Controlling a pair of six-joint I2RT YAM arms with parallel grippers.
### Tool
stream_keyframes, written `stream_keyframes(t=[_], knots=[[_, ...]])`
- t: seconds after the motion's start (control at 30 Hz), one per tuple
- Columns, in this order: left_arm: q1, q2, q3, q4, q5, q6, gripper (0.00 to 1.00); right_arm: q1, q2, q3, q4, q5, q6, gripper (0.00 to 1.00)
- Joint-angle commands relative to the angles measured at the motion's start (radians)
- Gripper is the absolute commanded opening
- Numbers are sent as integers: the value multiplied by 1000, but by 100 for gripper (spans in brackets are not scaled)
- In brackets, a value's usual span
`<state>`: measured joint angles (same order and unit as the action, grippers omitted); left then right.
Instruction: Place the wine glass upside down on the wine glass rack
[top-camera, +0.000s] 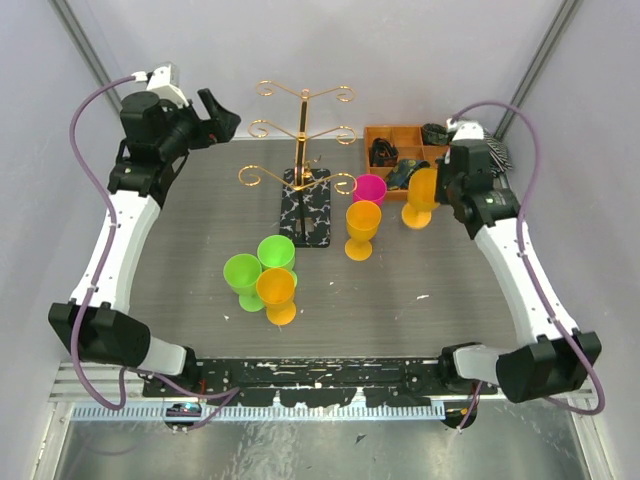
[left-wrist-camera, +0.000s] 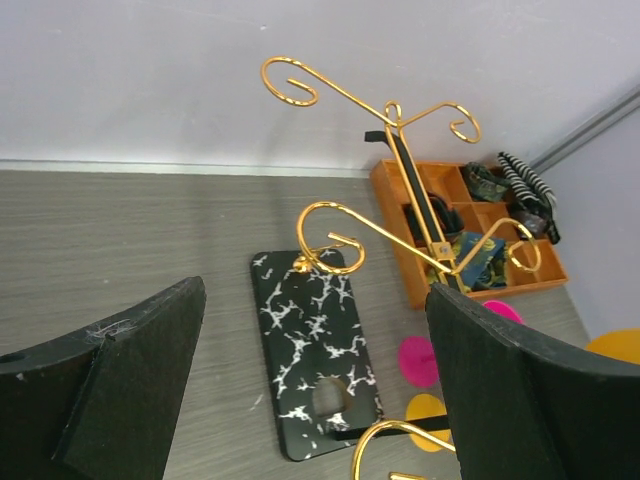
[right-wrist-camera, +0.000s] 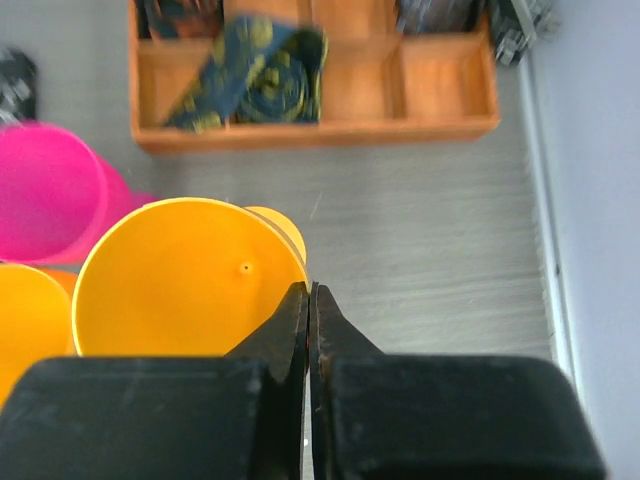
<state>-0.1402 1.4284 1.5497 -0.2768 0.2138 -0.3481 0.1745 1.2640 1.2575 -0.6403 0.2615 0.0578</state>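
An orange wine glass (top-camera: 422, 195) is held upright above the right of the table, just in front of the tray. My right gripper (top-camera: 441, 190) is shut on its rim; in the right wrist view one finger is inside the bowl (right-wrist-camera: 170, 280) and the other outside, pinched together at the rim (right-wrist-camera: 308, 292). The gold wine glass rack (top-camera: 300, 130) stands mid-table on its black speckled base (top-camera: 308, 210), with nothing hanging on its curled arms. My left gripper (top-camera: 215, 115) hangs open at the back left, looking down on the rack (left-wrist-camera: 420, 205) and its base (left-wrist-camera: 315, 350), with nothing between its fingers (left-wrist-camera: 150, 360).
An orange compartment tray (top-camera: 395, 140) with small items sits at the back right. A pink glass (top-camera: 369, 188) and another orange glass (top-camera: 363, 228) stand beside the held one. Two green glasses (top-camera: 241, 275) and an orange one (top-camera: 277, 292) cluster at the front centre.
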Motion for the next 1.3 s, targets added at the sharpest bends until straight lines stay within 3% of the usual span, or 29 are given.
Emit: stream_keyframes(t=[0.0,0.1,0.23,0.63,0.8,1.0,1.27], knots=[[-7,15,48,8,58,-108,98,-4,-96,185,37,40,-38,1],[-52,-9,47,49,30,-142,98,-3,-144,234,149,-19,-35,1],[-195,-43,62,92,-84,-182,98,-2,-213,199,403,-83,-34,1],[-304,-134,-39,287,-216,-769,98,62,-333,-105,965,-283,13,1],[-320,-151,-73,297,-216,-885,98,217,-309,-140,1043,-267,-74,1],[-380,-151,-110,298,-224,-951,99,462,-258,-185,1175,-104,-287,1],[-448,-151,-181,312,-269,-974,92,606,-213,-225,1288,-35,-400,1]])
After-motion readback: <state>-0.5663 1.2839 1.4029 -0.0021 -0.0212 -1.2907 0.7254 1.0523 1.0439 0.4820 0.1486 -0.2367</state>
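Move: My right fingers already hold an orange wine glass by the rim, in the air. From that hand, the rack's middle hooks are about 31 cm left, 12 cm ahead and 5 cm higher; the other orange glass is 17 left, 2 back, the pink glass 16 left, 5 ahead, both some 14 cm below. From my empty left hand the held glass is about 50 cm right, 8 back, 21 below, and the rack's middle 16 right, 4 ahead, 10 below. I bring both hands together in front of the rack: my right, still pinching the glass rim, lifts about 25 cm and tips its fingers up some 60 degrees, then swings about 20 cm left, turning counter-clockwise. My left, staying open, goes right, rises while drawing back, then eases right and down towards the glass, rolling its right side up some 50 degrees. ##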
